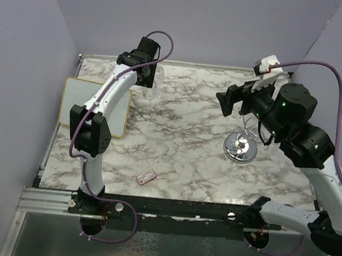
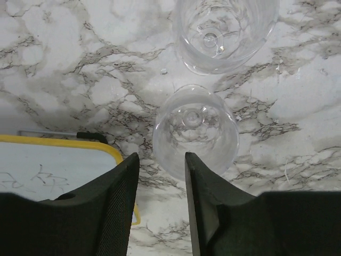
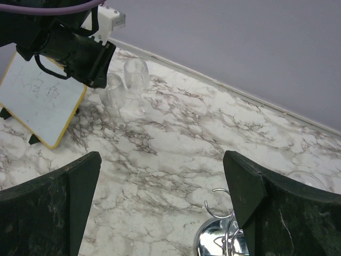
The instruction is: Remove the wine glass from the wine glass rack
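Two clear wine glasses stand upright on the marble table at the back left, the nearer one (image 2: 195,130) (image 3: 113,92) and the farther one (image 2: 226,32) (image 3: 137,79). My left gripper (image 2: 161,160) (image 1: 147,71) hovers over them, open, with only marble showing between its fingers; the nearer glass sits just past the fingertips. The chrome wine glass rack (image 1: 240,148) (image 3: 221,240) stands at the right, its wire loops and mirror base partly hidden by my right arm. My right gripper (image 3: 162,160) (image 1: 229,100) hangs above and left of the rack, wide open and holding nothing.
A yellow-framed whiteboard (image 1: 94,105) (image 2: 48,165) lies at the left, beside the glasses. A small red card (image 1: 146,176) lies near the front. A faint clear glass rim (image 3: 306,178) shows by my right finger. Purple walls close in the back and sides.
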Controlling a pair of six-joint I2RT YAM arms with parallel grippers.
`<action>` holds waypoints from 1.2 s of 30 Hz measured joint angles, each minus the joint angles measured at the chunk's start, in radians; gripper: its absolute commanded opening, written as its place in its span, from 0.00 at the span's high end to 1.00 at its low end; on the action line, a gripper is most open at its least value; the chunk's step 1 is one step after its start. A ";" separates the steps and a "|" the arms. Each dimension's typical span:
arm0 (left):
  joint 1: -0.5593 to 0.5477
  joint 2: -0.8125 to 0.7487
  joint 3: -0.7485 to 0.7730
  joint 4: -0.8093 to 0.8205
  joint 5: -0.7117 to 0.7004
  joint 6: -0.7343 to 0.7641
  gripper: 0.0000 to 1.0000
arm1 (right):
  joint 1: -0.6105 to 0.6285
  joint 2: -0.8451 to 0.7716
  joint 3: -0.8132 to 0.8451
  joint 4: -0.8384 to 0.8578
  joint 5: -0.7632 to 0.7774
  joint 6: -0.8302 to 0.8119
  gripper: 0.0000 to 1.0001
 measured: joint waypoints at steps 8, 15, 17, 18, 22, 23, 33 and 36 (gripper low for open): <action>0.000 -0.040 0.011 -0.015 0.032 -0.005 0.33 | 0.000 -0.079 0.000 -0.003 0.007 0.000 0.00; -0.009 -0.250 -0.072 0.029 0.149 -0.027 0.24 | 0.000 -0.175 -0.026 -0.036 0.060 0.000 0.00; -0.014 -0.349 -0.139 0.072 0.212 -0.043 0.21 | 0.000 -0.201 -0.036 -0.060 0.087 0.000 0.00; -0.018 -0.401 -0.182 0.108 0.253 -0.055 0.19 | 0.000 -0.211 -0.041 -0.070 0.099 0.002 0.00; -0.044 -0.578 -0.354 0.287 0.428 -0.143 0.17 | 0.000 -0.241 -0.060 -0.097 0.135 0.014 0.00; -0.060 -0.606 -0.395 0.350 0.474 -0.183 0.17 | 0.000 -0.245 -0.063 -0.103 0.143 0.018 0.00; -0.350 -0.376 -0.457 0.858 0.666 -0.500 0.21 | 0.000 -0.249 -0.066 -0.133 0.149 0.069 0.00; -0.388 -0.240 -0.399 0.945 0.671 -0.587 0.21 | 0.000 -0.267 -0.066 -0.132 0.148 0.081 0.00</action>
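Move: The wine glass left on the far side of the rack hangs about 43 cm to the left hand's right, roughly level with it in reach and height; the rack's middle is some 41 cm right and 9 cm back. The wine glass just set down stands 3 cm ahead and 3 cm right, its middle 8 cm lower, another about 10 cm ahead and 6 cm right. From the right hand the rack glass lies 18 cm ahead, 20 cm right, 20 cm below. The just-placed wine glass is left standing as the left hand, its fingers already parting at the rim, lifts away up and back, then sweeps about 30 cm right towards the rack, sinking slightly at the end; the fingers spread wide and the wrist turns some 70 degrees until they point right. The right hand, still wide open and empty, shifts right and back. ##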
